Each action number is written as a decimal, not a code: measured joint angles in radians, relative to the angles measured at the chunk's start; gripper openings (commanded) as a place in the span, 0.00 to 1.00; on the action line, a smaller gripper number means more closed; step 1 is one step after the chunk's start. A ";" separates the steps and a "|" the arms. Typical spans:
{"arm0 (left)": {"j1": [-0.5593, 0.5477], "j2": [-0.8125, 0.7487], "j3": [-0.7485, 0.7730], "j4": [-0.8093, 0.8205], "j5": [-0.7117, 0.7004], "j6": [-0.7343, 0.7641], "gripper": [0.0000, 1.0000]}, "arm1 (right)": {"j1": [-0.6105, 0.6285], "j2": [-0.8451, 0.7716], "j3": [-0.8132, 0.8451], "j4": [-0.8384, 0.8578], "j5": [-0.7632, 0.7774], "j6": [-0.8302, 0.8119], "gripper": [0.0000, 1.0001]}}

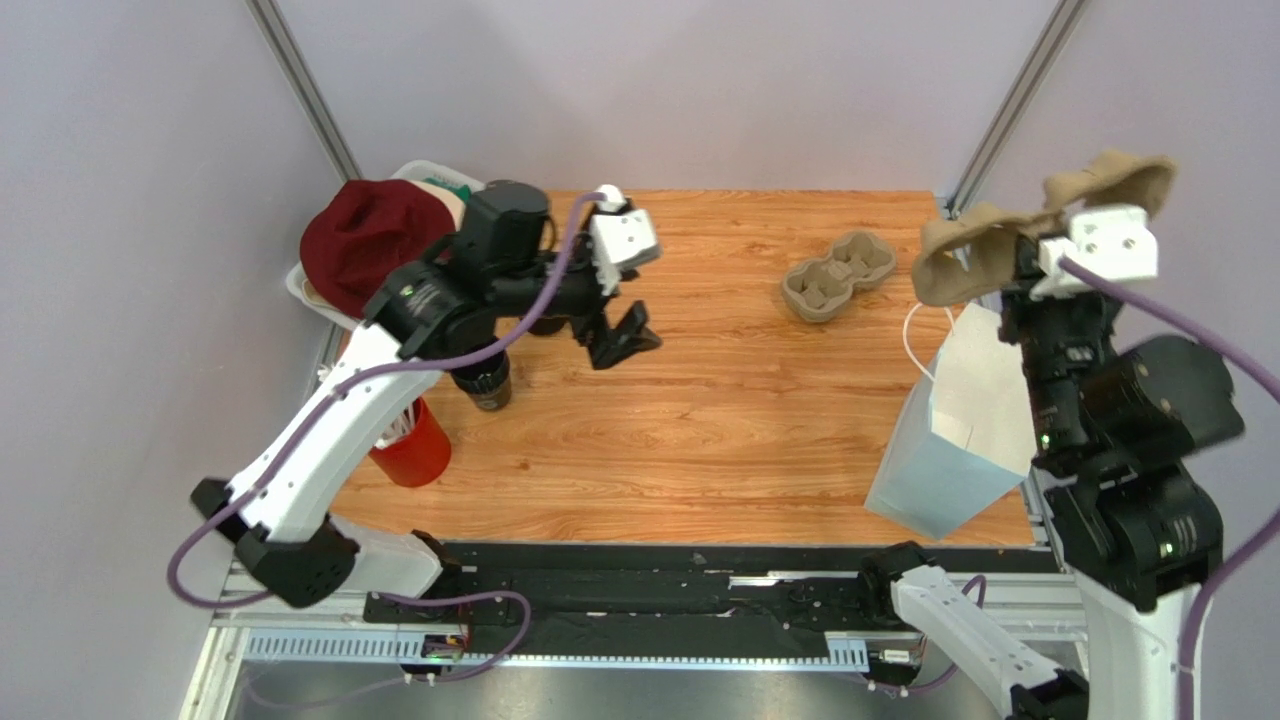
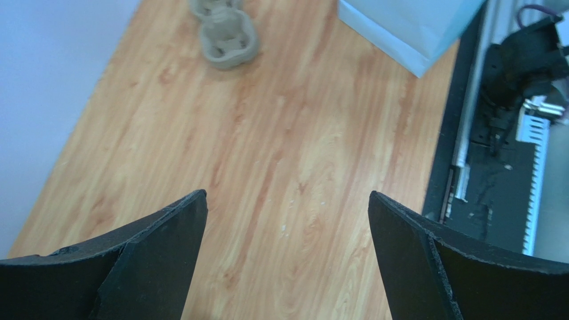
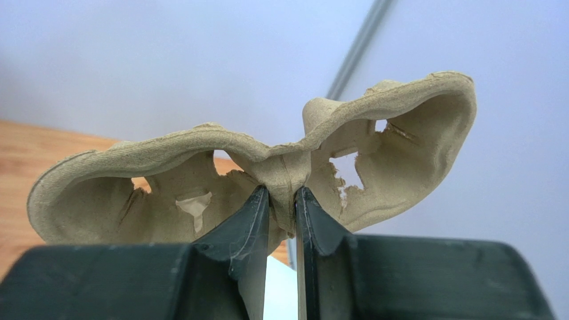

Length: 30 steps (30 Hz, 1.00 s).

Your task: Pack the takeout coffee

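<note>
The takeout coffee (image 1: 486, 387), a small dark cup, stands on the wooden table at the left, partly under my left arm. My left gripper (image 1: 621, 336) hovers to its right over bare wood, open and holding nothing (image 2: 287, 200). Over at the right edge, my right gripper (image 3: 282, 197) is shut on the middle ridge of a grey pulp cup tray (image 3: 254, 167). It holds that tray (image 1: 1037, 218) in the air above the open top of the pale-blue paper bag (image 1: 962, 428). The bag's edge (image 2: 407, 27) shows in the left wrist view.
A second pulp cup tray (image 1: 839, 276) lies on the table at the back right (image 2: 226, 33). A red cup (image 1: 415, 446) stands near the left front edge. A dark red cloth (image 1: 368, 240) sits on a white bin at the back left.
</note>
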 measured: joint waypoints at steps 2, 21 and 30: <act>-0.062 0.085 0.056 -0.005 -0.002 -0.006 0.99 | 0.000 -0.067 -0.045 0.036 0.054 -0.026 0.08; -0.183 0.584 0.467 0.217 0.144 -0.316 0.99 | -0.242 -0.204 -0.150 0.085 0.089 -0.050 0.09; -0.223 0.734 0.560 0.338 0.211 -0.491 0.99 | -0.302 -0.194 -0.119 0.051 0.040 -0.018 0.09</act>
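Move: The paper bag's middle stands roughly 37 cm to the left hand's right, about 4 cm back and 26 cm below. The cup carrier on the table lies some 24 cm ahead of that hand, 32 cm to its right and 35 cm below. For the right hand, still pinching the other carrier, the bag is almost directly underneath, some 2 cm right and 38 cm down, with the table carrier 25 cm ahead, 4 cm left and 48 cm below. Left hand reaches about 23 cm right towards the bag, open; right, keeping its carrier, withdraws 10 cm back-right. ##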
